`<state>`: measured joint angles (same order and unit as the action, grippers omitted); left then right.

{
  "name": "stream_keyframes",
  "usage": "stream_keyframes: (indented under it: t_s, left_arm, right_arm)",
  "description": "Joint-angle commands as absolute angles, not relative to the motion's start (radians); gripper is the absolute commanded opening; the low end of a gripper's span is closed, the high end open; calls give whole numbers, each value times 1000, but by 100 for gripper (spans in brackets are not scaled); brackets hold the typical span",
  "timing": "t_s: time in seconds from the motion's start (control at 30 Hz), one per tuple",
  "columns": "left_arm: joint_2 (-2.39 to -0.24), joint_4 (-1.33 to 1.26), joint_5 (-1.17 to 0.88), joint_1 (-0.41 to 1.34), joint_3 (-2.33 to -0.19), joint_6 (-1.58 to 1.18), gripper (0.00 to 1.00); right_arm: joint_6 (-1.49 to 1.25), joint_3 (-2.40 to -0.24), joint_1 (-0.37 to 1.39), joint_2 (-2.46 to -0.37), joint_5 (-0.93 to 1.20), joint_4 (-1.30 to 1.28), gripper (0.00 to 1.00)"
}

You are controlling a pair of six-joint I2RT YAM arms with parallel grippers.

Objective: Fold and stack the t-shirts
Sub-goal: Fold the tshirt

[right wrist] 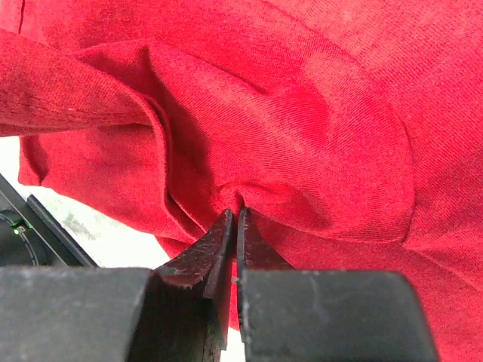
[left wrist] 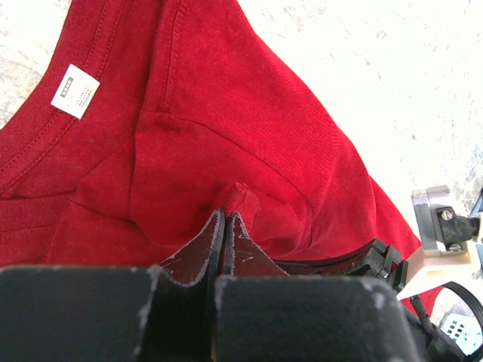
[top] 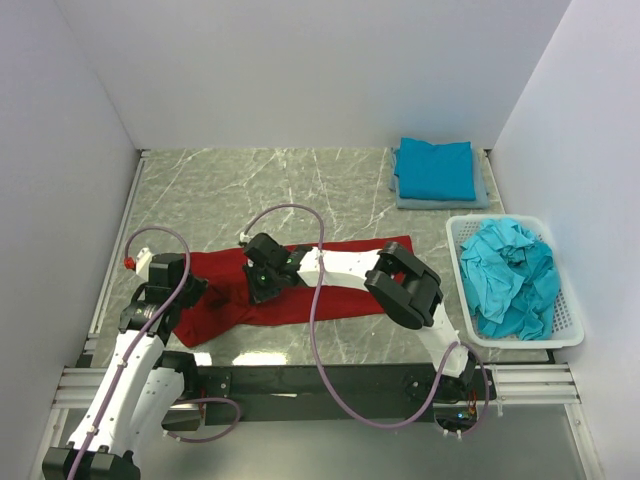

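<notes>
A deep red t-shirt (top: 220,268) lies stretched across the middle of the table, partly folded lengthwise. My left gripper (top: 195,292) is shut on a pinch of its fabric near the collar end. In the left wrist view the gripper (left wrist: 226,213) has a small ridge of the red t-shirt (left wrist: 226,113) between its tips, and the white neck label (left wrist: 75,90) shows at the upper left. My right gripper (top: 262,290) is shut on the shirt a little to the right. In the right wrist view that gripper (right wrist: 235,213) pinches a bunched fold of the red t-shirt (right wrist: 302,113).
A folded teal t-shirt stack (top: 437,170) sits at the back right of the table. The white mesh basket (top: 515,340) at the right edge holds crumpled teal t-shirts (top: 510,270). White walls enclose the table on three sides.
</notes>
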<state>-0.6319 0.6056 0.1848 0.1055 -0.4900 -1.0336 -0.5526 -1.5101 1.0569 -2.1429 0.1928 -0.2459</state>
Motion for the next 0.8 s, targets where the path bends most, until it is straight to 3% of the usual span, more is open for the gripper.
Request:
stream_keyframes:
  t_s: [0.0, 0.77]
  left_arm:
    - [-623, 586, 193, 107, -495, -1026, 0]
    - [-652, 968, 146, 107, -663, -1104, 0]
  right_arm:
    - [-541, -1571, 1065, -2105, 152, -275, 5]
    - [-511, -1482, 1065, -1936, 124, -457, 4]
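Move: Both grippers are already shut on the red t-shirt. Its middle lies about 11 cm right and 3 cm ahead of the right hand, roughly 2 cm lower; its right end is some 37 cm right and 5 cm ahead, and its near left corner about 16 cm left and 10 cm back. From the raised left hand, the t-shirt's middle is roughly 22 cm right, 1 cm ahead and 8 cm below; the collar label is some 11 cm left and 4 cm ahead. Keeping its fresh pinch on the t-shirt near its left part, the right hand hardly shifts at first, then lifts about 5 cm and draws some 3 cm to the right, away from the left hand, its attitude nearly unchanged. The left hand keeps its own pinch and, after a short hold, draws back about 3 cm towards the robot, ending with a 1 cm rise while its fingers tip some 10 degrees further down. ##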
